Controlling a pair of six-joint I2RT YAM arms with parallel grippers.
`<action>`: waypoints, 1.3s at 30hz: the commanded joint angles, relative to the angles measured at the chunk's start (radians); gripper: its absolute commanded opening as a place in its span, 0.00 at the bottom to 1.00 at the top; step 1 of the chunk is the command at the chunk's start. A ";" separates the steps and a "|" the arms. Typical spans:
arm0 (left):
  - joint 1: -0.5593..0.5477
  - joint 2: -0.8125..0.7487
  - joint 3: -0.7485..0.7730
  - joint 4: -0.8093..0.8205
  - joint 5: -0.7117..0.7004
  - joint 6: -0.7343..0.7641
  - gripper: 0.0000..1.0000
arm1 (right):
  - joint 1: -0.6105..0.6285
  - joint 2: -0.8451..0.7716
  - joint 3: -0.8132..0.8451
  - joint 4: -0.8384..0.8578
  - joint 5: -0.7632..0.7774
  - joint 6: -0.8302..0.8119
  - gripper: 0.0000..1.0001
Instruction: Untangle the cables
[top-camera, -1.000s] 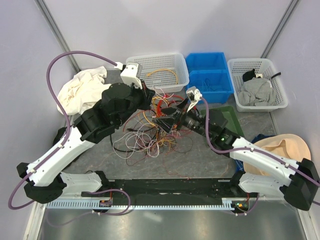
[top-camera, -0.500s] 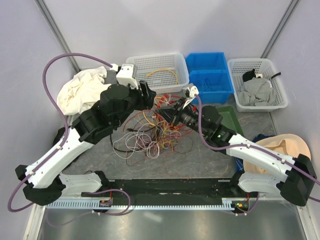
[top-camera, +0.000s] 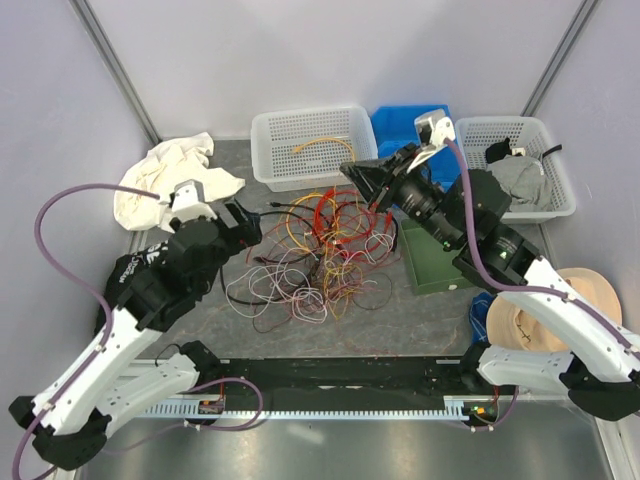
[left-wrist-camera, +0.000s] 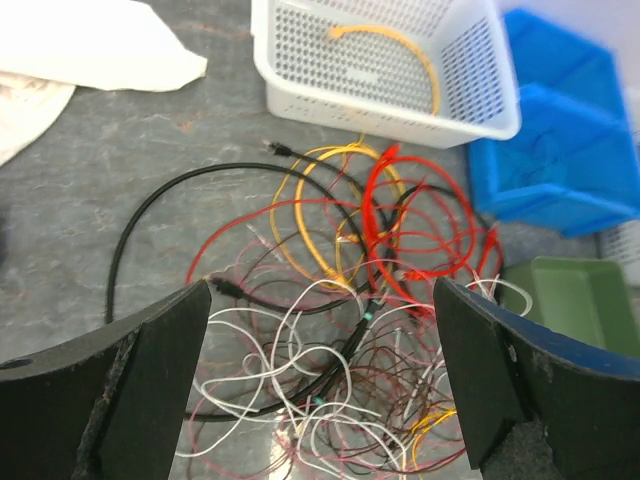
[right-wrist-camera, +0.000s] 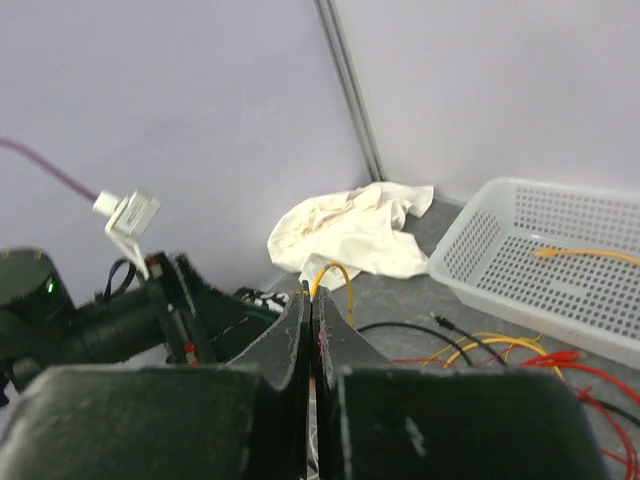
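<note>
The cables lie in a loose tangle of red, yellow, white, black and pink wires on the grey table, also in the left wrist view. My left gripper is open and empty, at the heap's left edge; its jaws stand wide apart above the white and black wires. My right gripper is lifted above the heap's far side, by the white basket. It is shut on a thin yellow cable that loops out at its tips.
A white basket with a yellow cable stands at the back. Blue bins, a white basket with grey cloth, a green tray and a beige hat are on the right. A white cloth lies at back left.
My left arm has drawn back to the left and nearer, off the heap. My right gripper has risen and moved to the far right, shut on the yellow cable. The tangle has spread out.
</note>
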 joint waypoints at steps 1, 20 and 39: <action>0.003 -0.131 -0.173 0.358 0.090 0.054 0.99 | 0.004 0.040 0.164 -0.123 0.060 -0.036 0.00; -0.084 0.124 -0.633 1.565 0.790 0.304 0.93 | 0.004 0.103 0.302 -0.234 0.012 0.032 0.00; -0.107 0.274 -0.337 1.233 0.616 0.448 0.02 | 0.005 -0.027 0.270 -0.263 0.023 0.033 0.00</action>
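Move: The yellow cable hangs from the shut right fingers. The stretch the open left hand is after lies some 21 cm to its right, level with it fore and aft and about 5 cm lower, or roughly 22 cm beneath the right hand. On the table, some 28 cm below the left hand, the white cables lie 10 cm to its right and 1 cm ahead, the red cables about 27 cm right and 24 cm ahead. Sweeping right about 21 cm and sinking some 5, the left hand swings clockwise about 50 degrees while its fingertips tilt up past level, until they point right and forward at the hanging yellow cable; there they close from wide open and pinch it. The right hand keeps its grip on the cable above, rising about 4 cm overall. ##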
